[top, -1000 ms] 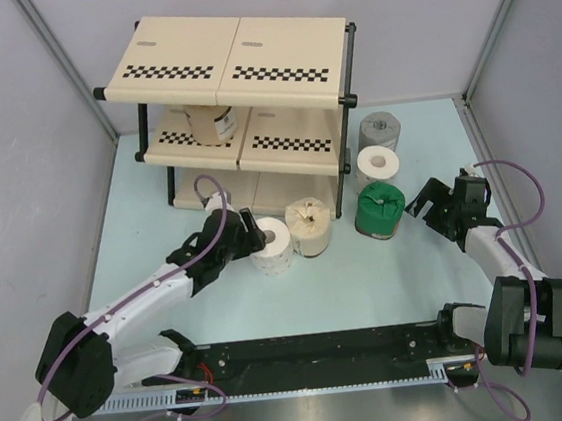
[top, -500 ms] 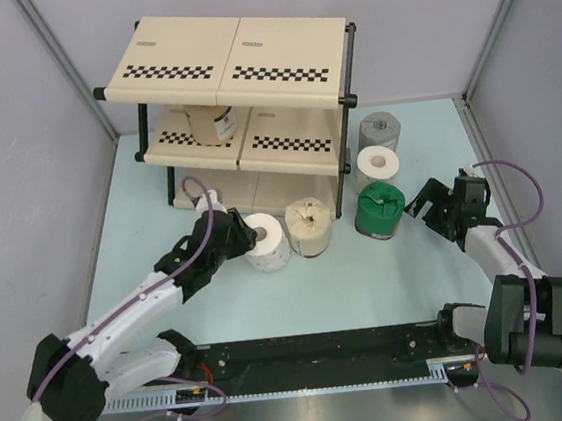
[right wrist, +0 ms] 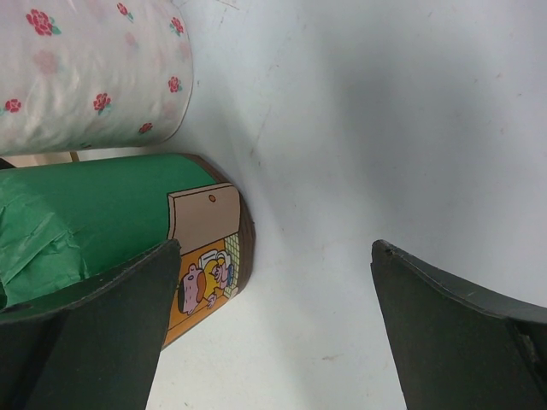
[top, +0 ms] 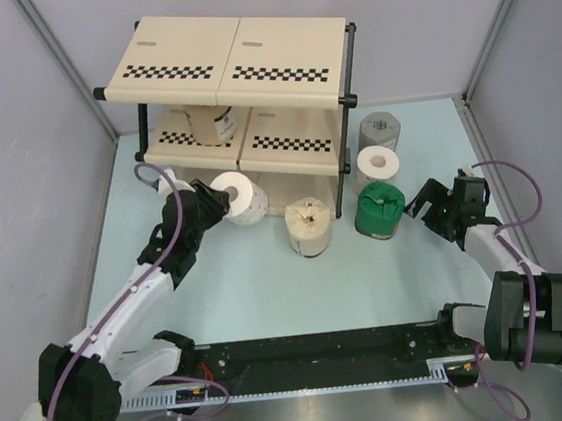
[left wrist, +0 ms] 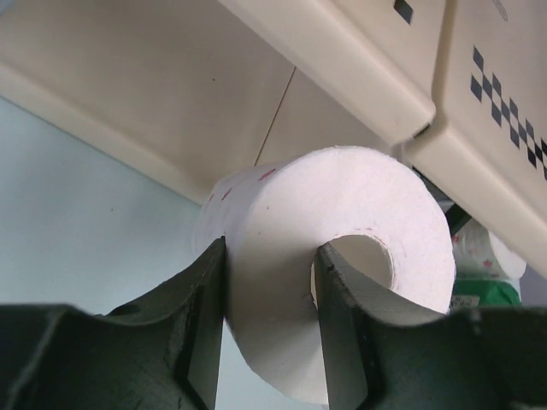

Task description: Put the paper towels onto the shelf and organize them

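My left gripper [top: 220,201] [left wrist: 269,286] is shut on a white paper towel roll [top: 240,196] [left wrist: 342,248], one finger outside its wall and the other in its centre hole. The roll hangs in front of the shelf [top: 231,65] [left wrist: 342,68], by its lower left opening. A tan roll [top: 214,124] stands on the middle tier. On the table stand another tan roll [top: 308,228], a green-wrapped roll [top: 378,208] [right wrist: 94,213], a white flowered roll [top: 378,165] [right wrist: 94,77] and a grey roll [top: 379,130]. My right gripper [top: 429,205] [right wrist: 275,248] stands open, just right of the green roll.
Grey walls close in the pale blue table [top: 270,292] on the left, back and right. A black rail [top: 316,353] with both arm bases runs along the near edge. The shelf's black posts [top: 340,179] stand close to the tan roll on the table.
My left gripper closed on the white roll, lifted it and carried it back and to the left, up to the shelf's lower opening. The right arm has stayed where it was.
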Robot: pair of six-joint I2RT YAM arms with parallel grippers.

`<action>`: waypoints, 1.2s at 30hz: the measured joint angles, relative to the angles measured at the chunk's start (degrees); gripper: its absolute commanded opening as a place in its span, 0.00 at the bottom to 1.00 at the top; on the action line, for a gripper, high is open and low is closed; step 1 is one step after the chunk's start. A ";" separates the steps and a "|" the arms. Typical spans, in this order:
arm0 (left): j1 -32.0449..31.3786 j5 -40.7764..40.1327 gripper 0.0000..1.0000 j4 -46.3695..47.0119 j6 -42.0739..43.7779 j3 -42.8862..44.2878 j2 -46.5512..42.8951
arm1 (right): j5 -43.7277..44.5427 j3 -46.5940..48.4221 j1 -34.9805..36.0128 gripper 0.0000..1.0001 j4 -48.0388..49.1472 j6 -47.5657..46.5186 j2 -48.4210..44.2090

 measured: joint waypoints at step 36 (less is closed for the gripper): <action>2.71 7.19 0.44 30.34 -8.11 5.44 32.59 | 0.07 0.00 -0.02 0.97 0.00 -0.02 1.07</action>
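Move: The left hand already holds the white roll by its wall. The spot for it, beside the seam of the bottom shelf, lies about 14 cm ahead, 8 cm to the right and some 14 cm below. The beige wrapped roll stands on the table about 18 cm right and 3 cm back, and the brown roll sits on the middle shelf roughly 11 cm ahead, about in line and 12 cm higher. From the idle right hand, that bottom-shelf spot is about 38 cm left and 16 cm ahead, nearly level. Keeping its pinch on the white roll's wall, the left hand carries the roll forward about 10 cm into the gap under the middle shelf, first almost straight ahead, then also about 5 cm to the right and some 5 cm down towards the bottom shelf by the seam. It slows over the last few centimetres, eases to a near stop and rolls the wrist so that its left side drops, about 10 degrees in all, with the fingers staying shut on the roll. ##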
